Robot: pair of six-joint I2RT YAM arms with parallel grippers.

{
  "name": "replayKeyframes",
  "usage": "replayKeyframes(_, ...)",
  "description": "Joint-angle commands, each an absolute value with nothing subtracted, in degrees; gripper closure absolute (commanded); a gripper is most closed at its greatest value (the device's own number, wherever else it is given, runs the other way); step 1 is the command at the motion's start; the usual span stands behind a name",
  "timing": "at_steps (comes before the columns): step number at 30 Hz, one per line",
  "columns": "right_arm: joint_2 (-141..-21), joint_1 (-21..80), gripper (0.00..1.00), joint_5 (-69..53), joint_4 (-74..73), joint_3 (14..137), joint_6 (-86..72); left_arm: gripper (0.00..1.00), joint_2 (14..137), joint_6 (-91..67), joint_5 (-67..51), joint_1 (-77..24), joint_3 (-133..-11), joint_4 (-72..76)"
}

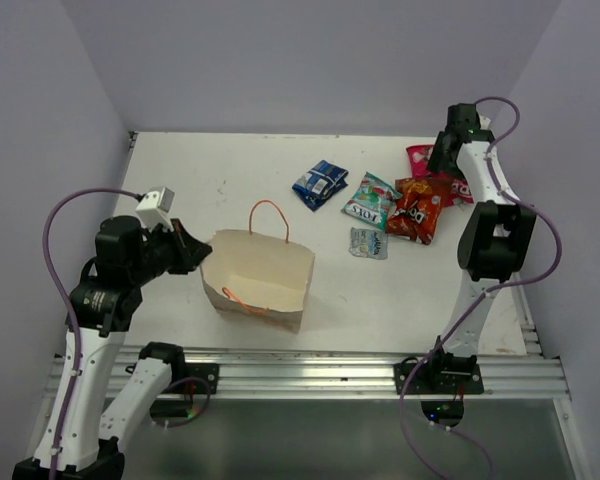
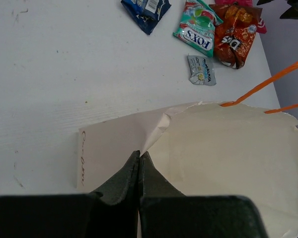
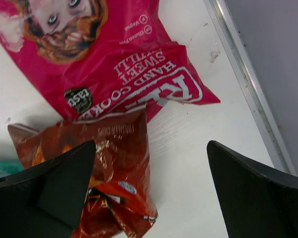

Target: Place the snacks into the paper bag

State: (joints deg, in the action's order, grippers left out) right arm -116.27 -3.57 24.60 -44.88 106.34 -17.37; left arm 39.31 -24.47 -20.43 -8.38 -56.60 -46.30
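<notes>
The cream paper bag (image 1: 265,272) lies in the middle of the table with its mouth open and an orange cord handle (image 1: 268,215) sticking up. My left gripper (image 2: 140,154) is shut on the paper bag's (image 2: 228,148) left rim, its tips pinching a folded edge. The snacks lie to the right: a blue packet (image 1: 320,184), a green-white one (image 1: 371,200), a small silvery-grey one (image 1: 368,243), an orange-red one (image 3: 109,168) and the large red-pink bag (image 3: 104,54). My right gripper (image 3: 151,153) hangs open over the orange-red packet's edge, holding nothing.
A metal rail (image 3: 248,89) runs along the table's right edge close to the red-pink bag. Purple walls (image 1: 300,60) close in the back and sides. An aluminium frame (image 1: 310,372) crosses the near edge by the arm bases.
</notes>
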Motion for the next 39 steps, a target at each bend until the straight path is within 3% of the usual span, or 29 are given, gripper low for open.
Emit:
replayKeyframes(1,-120.48,-6.15,0.01,21.72,-42.19,112.58,-17.58,1.00,39.55,-25.05,-18.55,-8.53,-59.06,-48.25)
replayKeyframes(11,-136.13,-8.53,0.01,17.49,-44.21,127.96,-18.63,1.00,39.38,-28.04,-15.91,-8.44,-59.50,-53.70)
replayKeyframes(18,-137.64,-8.61,0.04,15.47,-45.00,122.53,-18.63,1.00,39.37,-28.91,-14.77,-8.53,-59.24,-52.74)
replayKeyframes(19,-137.29,-8.53,0.15,15.47,-44.83,120.26,-18.46,1.00,39.37,-29.00,-14.68,-8.53,-59.06,-52.21)
replayKeyframes(21,-136.50,-8.61,0.29,15.47,-44.91,118.83,-17.76,1.00,39.64,-29.00,-14.59,-8.53,-58.80,-51.51)
replayKeyframes(24,-135.88,-8.53,0.89,17.31,-45.88,117.86,-16.44,1.00,39.99,-28.83,-14.68,-8.44,-58.54,-50.36)
replayKeyframes(25,-134.92,-8.53,1.00,17.92,-46.40,118.12,-15.91,1.00,40.16,-28.83,-14.68,-8.44,-58.45,-49.84)
replayKeyframes(30,-130.18,-8.70,1.00,18.20,-46.23,119.96,-15.82,1.00,40.61,-27.86,-14.41,-8.53,-58.18,-48.34)
replayKeyframes(39,-109.27,-7.39,1.00,7.65,-46.05,123.49,-17.58,1.00,41.22,-26.46,-14.41,-8.52,-58.45,-46.41)
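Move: The pink packet's middle lies about 5 cm ahead of the right hand, roughly level left-to-right and some 12 cm below. The red packet, overlapping its near edge, is about 5 cm back and 7 cm left of that hand; the green packet is roughly 3 cm back and 19 cm left, both similarly low. From the left hand, still pinching the bag's rim, the pink packet is some 34 cm ahead, 58 cm right and 24 cm lower. The right hand sinks about 11 cm, easing forward and right, pinches the pink packet, then lifts some 13 cm. ##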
